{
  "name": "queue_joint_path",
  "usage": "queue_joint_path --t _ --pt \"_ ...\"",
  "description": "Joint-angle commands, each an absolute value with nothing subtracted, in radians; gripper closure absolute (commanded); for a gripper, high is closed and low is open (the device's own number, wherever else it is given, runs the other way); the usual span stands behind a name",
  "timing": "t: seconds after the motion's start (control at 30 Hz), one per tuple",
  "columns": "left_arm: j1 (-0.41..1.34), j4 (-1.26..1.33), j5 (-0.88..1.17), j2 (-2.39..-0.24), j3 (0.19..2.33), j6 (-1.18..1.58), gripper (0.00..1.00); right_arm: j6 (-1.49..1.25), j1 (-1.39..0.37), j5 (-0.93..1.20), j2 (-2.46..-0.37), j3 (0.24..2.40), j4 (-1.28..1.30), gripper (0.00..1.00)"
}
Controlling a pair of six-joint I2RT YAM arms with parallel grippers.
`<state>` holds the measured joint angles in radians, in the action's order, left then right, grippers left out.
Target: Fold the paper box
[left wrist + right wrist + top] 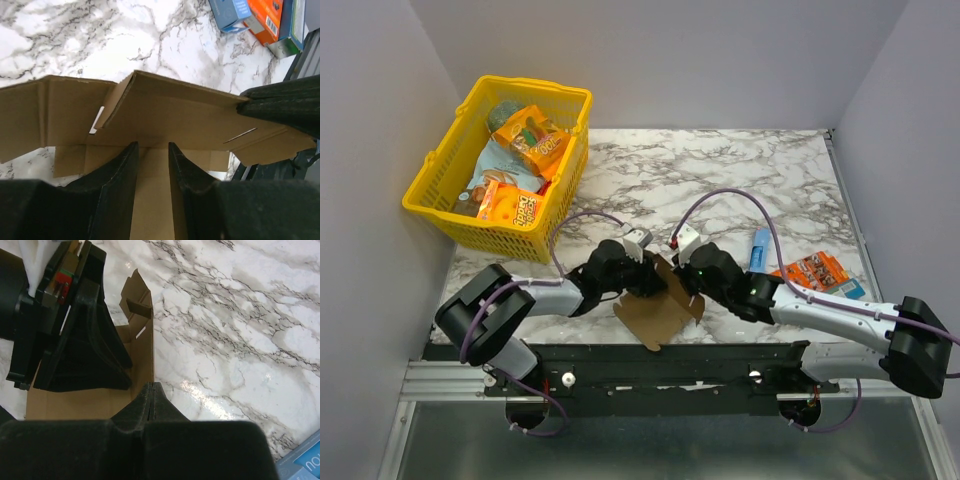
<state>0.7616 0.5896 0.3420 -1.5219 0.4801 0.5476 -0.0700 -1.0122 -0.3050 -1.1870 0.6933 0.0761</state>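
The paper box (pixel 655 315) is a brown cardboard cut-out lying partly folded at the table's near edge, between my two grippers. In the left wrist view one long panel (pixel 170 112) stands raised, with flat flaps to either side. My left gripper (pixel 152 145) (pixel 650 280) is low over the box with its jaws partly apart, and a cardboard panel shows in the gap. My right gripper (pixel 152 386) (pixel 692 295) is shut, pinching the box's right edge (pixel 145 355). Its black fingertips (pixel 245 106) meet the end of the raised panel.
A yellow basket (pixel 440 190) of snack packets stands at the back left. A slim blue packet (pixel 760 250) and an orange printed packet (pixel 815 270) lie on the marble table (pixel 740 170) right of the box. The table's metal front rail (pixel 650 380) runs just below the box.
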Motion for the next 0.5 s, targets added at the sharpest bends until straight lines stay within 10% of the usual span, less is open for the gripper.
queue_joint_path --t 0.0,0.47 --pt "0.762 0.52 0.272 -1.395 0.466 0.502 0.58 -0.046 -1.005 -0.33 -1.178 0.663 0.068 0.99" --pt "0.57 0.305 0.132 -1.14 0.426 0.552 0.34 0.153 -1.034 -0.356 -1.313 0.73 0.057 0.99"
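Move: The brown wall of the paper box that stands up has its middle about 4 cm to the left hand's right and 1 cm ahead, roughly level. Its end flap is some 6 cm ahead and 1 cm left, about level, and the box floor lies about 5 cm back, 3 cm left and 3 cm below. From the right hand, at the wall's right part, the wall's middle is about 2 cm left, 1 cm ahead and 2 cm below; the blue box lies some 16 cm right, 9 cm ahead and 10 cm below. The box's standing wall stays pinched at its edge in the right hand's shut fingers while that hand sinks about 3 cm, rolling some 10 degrees left side down. The left hand comes out of the box, first mostly up, then left and a little forward, ending about 6 cm farther left and 5 cm higher; it opens its fingers wider, tips them up slightly and turns them counter-clockwise. ##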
